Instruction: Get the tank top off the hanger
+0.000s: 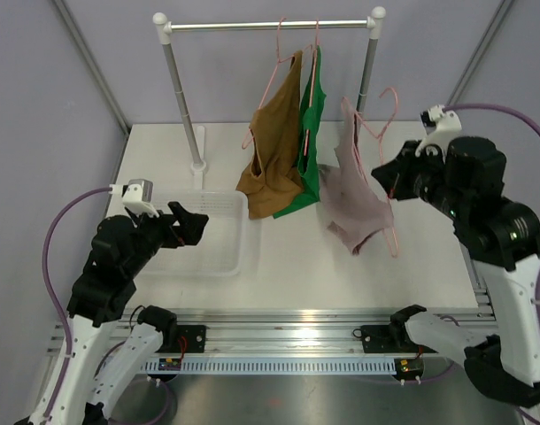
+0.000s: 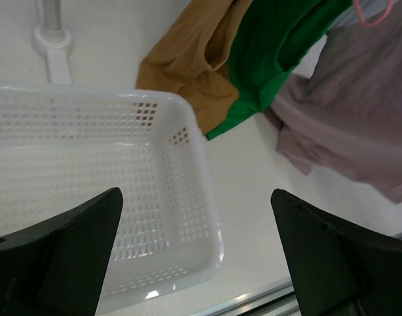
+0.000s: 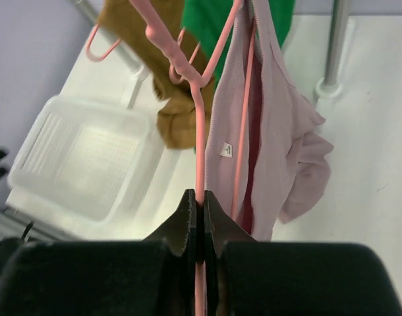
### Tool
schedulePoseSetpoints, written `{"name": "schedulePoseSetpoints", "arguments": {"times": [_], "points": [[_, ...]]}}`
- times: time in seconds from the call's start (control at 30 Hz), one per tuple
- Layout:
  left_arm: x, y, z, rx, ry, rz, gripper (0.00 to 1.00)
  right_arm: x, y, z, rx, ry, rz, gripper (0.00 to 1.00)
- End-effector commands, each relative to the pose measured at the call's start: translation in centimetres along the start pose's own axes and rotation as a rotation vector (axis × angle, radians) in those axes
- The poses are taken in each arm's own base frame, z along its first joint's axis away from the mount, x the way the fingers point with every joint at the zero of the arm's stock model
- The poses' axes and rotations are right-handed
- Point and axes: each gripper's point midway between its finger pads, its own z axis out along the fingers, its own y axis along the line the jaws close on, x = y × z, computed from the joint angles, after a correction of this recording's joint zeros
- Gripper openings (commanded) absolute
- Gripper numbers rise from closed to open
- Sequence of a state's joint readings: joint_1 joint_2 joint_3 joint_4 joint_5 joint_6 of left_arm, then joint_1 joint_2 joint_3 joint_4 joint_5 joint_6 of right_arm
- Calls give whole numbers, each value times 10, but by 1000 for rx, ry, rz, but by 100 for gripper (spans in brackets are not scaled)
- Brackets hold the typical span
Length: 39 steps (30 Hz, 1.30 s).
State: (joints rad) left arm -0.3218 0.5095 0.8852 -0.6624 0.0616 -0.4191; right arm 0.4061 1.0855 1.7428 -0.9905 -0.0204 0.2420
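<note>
A mauve tank top (image 1: 354,199) hangs on a pink wire hanger (image 1: 382,124), off the rail and held in the air to the right of the rack. My right gripper (image 1: 384,171) is shut on the hanger's wire. In the right wrist view the hanger (image 3: 200,131) runs up from between the closed jaws of that gripper (image 3: 201,197), with the tank top (image 3: 273,131) draped just to the right. My left gripper (image 1: 192,221) is open and holds nothing, above the white basket (image 1: 219,257). Its wrist view shows the open gripper (image 2: 196,197) over the basket's near right corner.
A brown top (image 1: 274,168) and a green top (image 1: 310,150) hang on pink hangers from the clothes rail (image 1: 270,25) at the back. The white perforated basket (image 2: 188,118) sits on the table at the left, holding nothing. The rack's left post (image 1: 183,97) stands behind it.
</note>
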Motion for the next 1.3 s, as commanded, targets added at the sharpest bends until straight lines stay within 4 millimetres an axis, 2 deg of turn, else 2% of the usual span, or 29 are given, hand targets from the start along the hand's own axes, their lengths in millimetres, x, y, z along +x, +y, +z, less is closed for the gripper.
{"name": "schedulePoseSetpoints", "arguments": {"times": [0.0,0.03,0.07,0.1,0.13,0.17,0.2,0.23,0.27,0.3,0.37,0.4,0.43,0.5,0.53,0.6,0.63,0.73,0.77,0.9,1.03,1.07,1.13,1.17,1.2,1.27], "points": [[-55,-70,-1,296,-110,-26,99,21,31,-53,-211,-15,-4,0],[-60,-78,0,321,-111,-28,99,32,30,-57,-219,2,3,0],[-60,-84,12,329,-84,-33,99,37,31,-76,-240,-16,4,0],[-62,-103,11,388,-79,-19,99,42,32,-84,-249,-17,10,0],[-73,-111,14,375,-104,-15,99,49,31,-89,-256,-10,12,0],[-77,-121,15,382,-108,-4,99,56,31,-104,-269,-15,9,0],[-61,-146,24,427,-49,38,99,60,33,-110,-285,-10,9,0],[-78,-154,24,392,-105,40,99,66,31,-113,-284,-1,14,0],[-78,-167,24,401,-105,56,99,71,33,-123,-303,-6,14,0],[-59,-192,30,440,-56,99,99,74,34,-126,-312,-2,20,0],[-72,-217,29,453,-103,102,99,81,35,-131,-327,9,26,0],[-68,-237,23,498,-99,129,99,85,37,-133,-343,18,29,0],[-59,-249,36,486,-90,150,99,87,37,-133,-347,27,33,0],[-67,-274,32,533,-120,164,99,91,41,-136,-374,38,31,0],[-57,-284,44,533,-101,181,99,92,42,-136,-382,42,31,0],[-60,-298,49,557,-120,175,99,93,44,-139,-394,42,33,0],[-52,-305,56,566,-105,185,99,92,45,-140,-398,38,33,0],[-51,-313,68,547,-110,191,98,90,46,-143,-408,26,25,0],[-42,-314,78,528,-93,205,97,90,46,-143,-405,26,26,0],[-31,-319,91,518,-80,237,82,88,50,-143,-430,28,23,0],[-29,-317,99,486,-79,249,49,86,49,-141,-422,18,17,0],[-27,-316,101,479,-78,250,37,85,47,-141,-411,14,16,0],[-29,-310,103,448,-86,256,25,84,46,-140,-405,11,13,0],[-29,-307,103,434,-88,259,13,84,46,-141,-403,5,10,0],[-29,-303,104,417,-85,262,5,84,45,-140,-395,5,10,0],[-34,-295,102,385,-99,257,0,85,40,-138,-374,5,7,0]]}}
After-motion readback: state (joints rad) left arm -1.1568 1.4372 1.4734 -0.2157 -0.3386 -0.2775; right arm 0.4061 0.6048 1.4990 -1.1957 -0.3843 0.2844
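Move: My open left hand goes for the mauve tank top's strap at the far end of the hanger, about 25 cm ahead, 36 cm to its right and 9 cm higher. My right hand already holds the hanger's near arm; from it the strap lies some 20 cm ahead, 12 cm left, roughly level. The green tank top hangs about 8 cm left of the strap and the brown one about 17 cm left, both roughly 3 cm nearer me. With my right hand I keep my grip on the hanger and draw it back about 17 cm, sinking slightly and turning counter-clockwise, then hold still. Meanwhile my left hand sweeps some 30 cm right, rising and turning clockwise, then eases slightly forward and down to the offered strap, where its fingers close and pinch the cloth at the hanger's end. ##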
